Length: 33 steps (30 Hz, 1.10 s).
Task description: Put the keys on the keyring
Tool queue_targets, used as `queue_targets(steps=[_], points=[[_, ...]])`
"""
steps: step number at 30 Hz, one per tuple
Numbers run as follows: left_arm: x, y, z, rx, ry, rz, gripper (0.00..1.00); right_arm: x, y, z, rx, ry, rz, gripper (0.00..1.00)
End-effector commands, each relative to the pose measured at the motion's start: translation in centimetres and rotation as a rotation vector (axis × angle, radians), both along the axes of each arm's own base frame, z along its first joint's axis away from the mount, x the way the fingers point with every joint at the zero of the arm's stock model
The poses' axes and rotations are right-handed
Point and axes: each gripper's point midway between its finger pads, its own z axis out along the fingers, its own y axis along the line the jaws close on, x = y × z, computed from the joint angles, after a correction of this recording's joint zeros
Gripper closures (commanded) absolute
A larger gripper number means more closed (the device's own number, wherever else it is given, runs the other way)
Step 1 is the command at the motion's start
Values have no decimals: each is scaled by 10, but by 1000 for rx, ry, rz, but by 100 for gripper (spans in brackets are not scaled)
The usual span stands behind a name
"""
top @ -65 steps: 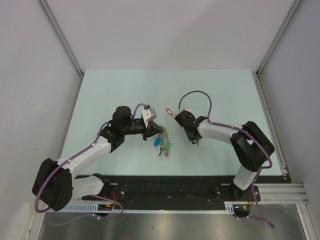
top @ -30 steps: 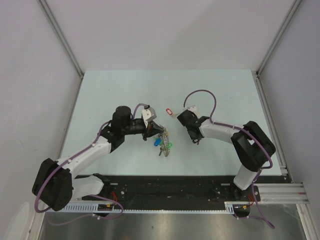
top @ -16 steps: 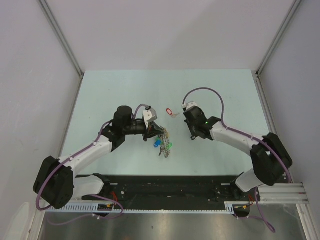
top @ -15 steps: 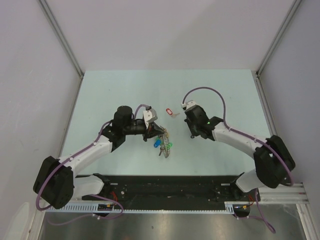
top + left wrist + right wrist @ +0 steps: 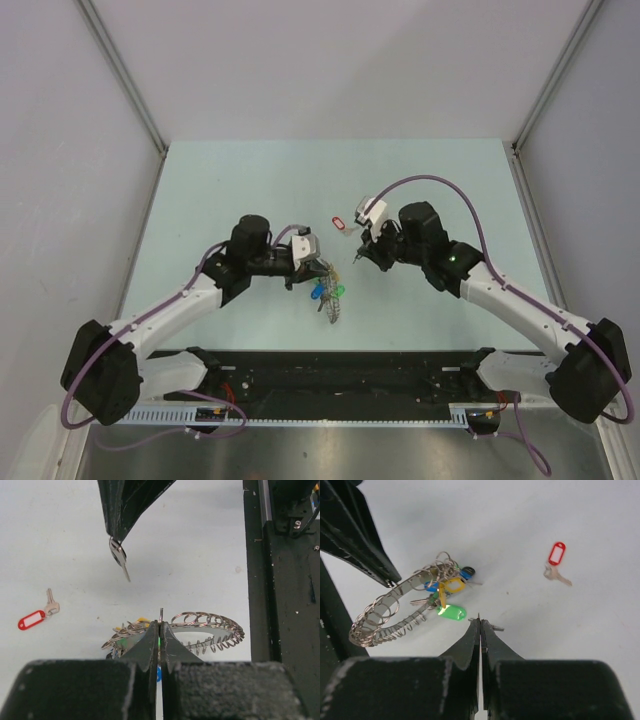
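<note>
The keyring [image 5: 330,296] is a thin wire hoop strung with small split rings and green, blue and yellow tags. My left gripper [image 5: 161,625] is shut on its wire, holding one side of the hoop [image 5: 210,626] off the table. My right gripper [image 5: 480,622] is shut on a small silver key [image 5: 120,559], which hangs from its tips a little right of and above the hoop [image 5: 390,611]. In the top view the two grippers, left [image 5: 318,268] and right [image 5: 358,255], face each other closely. A key with a red tag [image 5: 342,223] lies flat on the table behind them.
The pale green table [image 5: 220,190] has grey walls on three sides. The black base rail [image 5: 340,370] runs along the near edge and shows at the right of the left wrist view [image 5: 285,580]. The red-tag key [image 5: 556,560] is the only loose item nearby.
The right arm has swung its elbow out to the right, and its gripper has risen from the table and moved left toward the keyring. The left gripper has shifted slightly toward the near edge with the hoop.
</note>
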Motion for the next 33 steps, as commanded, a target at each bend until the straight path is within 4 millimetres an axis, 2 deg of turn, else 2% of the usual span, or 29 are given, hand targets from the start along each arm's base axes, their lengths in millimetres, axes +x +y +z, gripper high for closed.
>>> queue_targets(steps=[1, 5, 9, 16, 20, 33], points=[[-4, -2, 35, -16, -197, -58, 100, -18, 20, 24, 79, -88, 217, 100], [-6, -2, 31, 10, -224, -63, 100, -36, 28, 20, 114, -87, 337, 100], [-10, -5, 31, 6, -243, -78, 100, -47, 30, 15, 158, -115, 378, 100], [-11, -12, 36, -45, -252, -86, 100, -58, 29, 27, 217, -190, 415, 100], [-16, -17, 43, -91, -233, -109, 100, -61, 29, 27, 226, -200, 431, 100], [-23, -23, 43, -126, -183, -147, 100, -61, 31, 22, 216, -197, 453, 100]])
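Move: The left fingers hold the keyring's open wire end, about 8 cm to the right hand's left, 4 cm back and at nearly its height. The right hand holds the black-tagged key, which lies about 7 cm to the left hand's right, 3 cm ahead and roughly level. From the right hand, the green tag hangs some 6 cm back, 6 cm left and 6 cm lower; the red-tagged key lies on the table about 19 cm ahead, 3 cm left and 17 cm below. Still pinching the black-tagged key, the right hand brings it close to the wire end at the left fingertips, travelling about 6 cm back and 3 cm left, dipping, then rising past its starting height, while turning some 25 degrees counter-clockwise. The left hand keeps its grip on the keyring, easing back, then lifting about 2 cm and edging right to meet the key. ##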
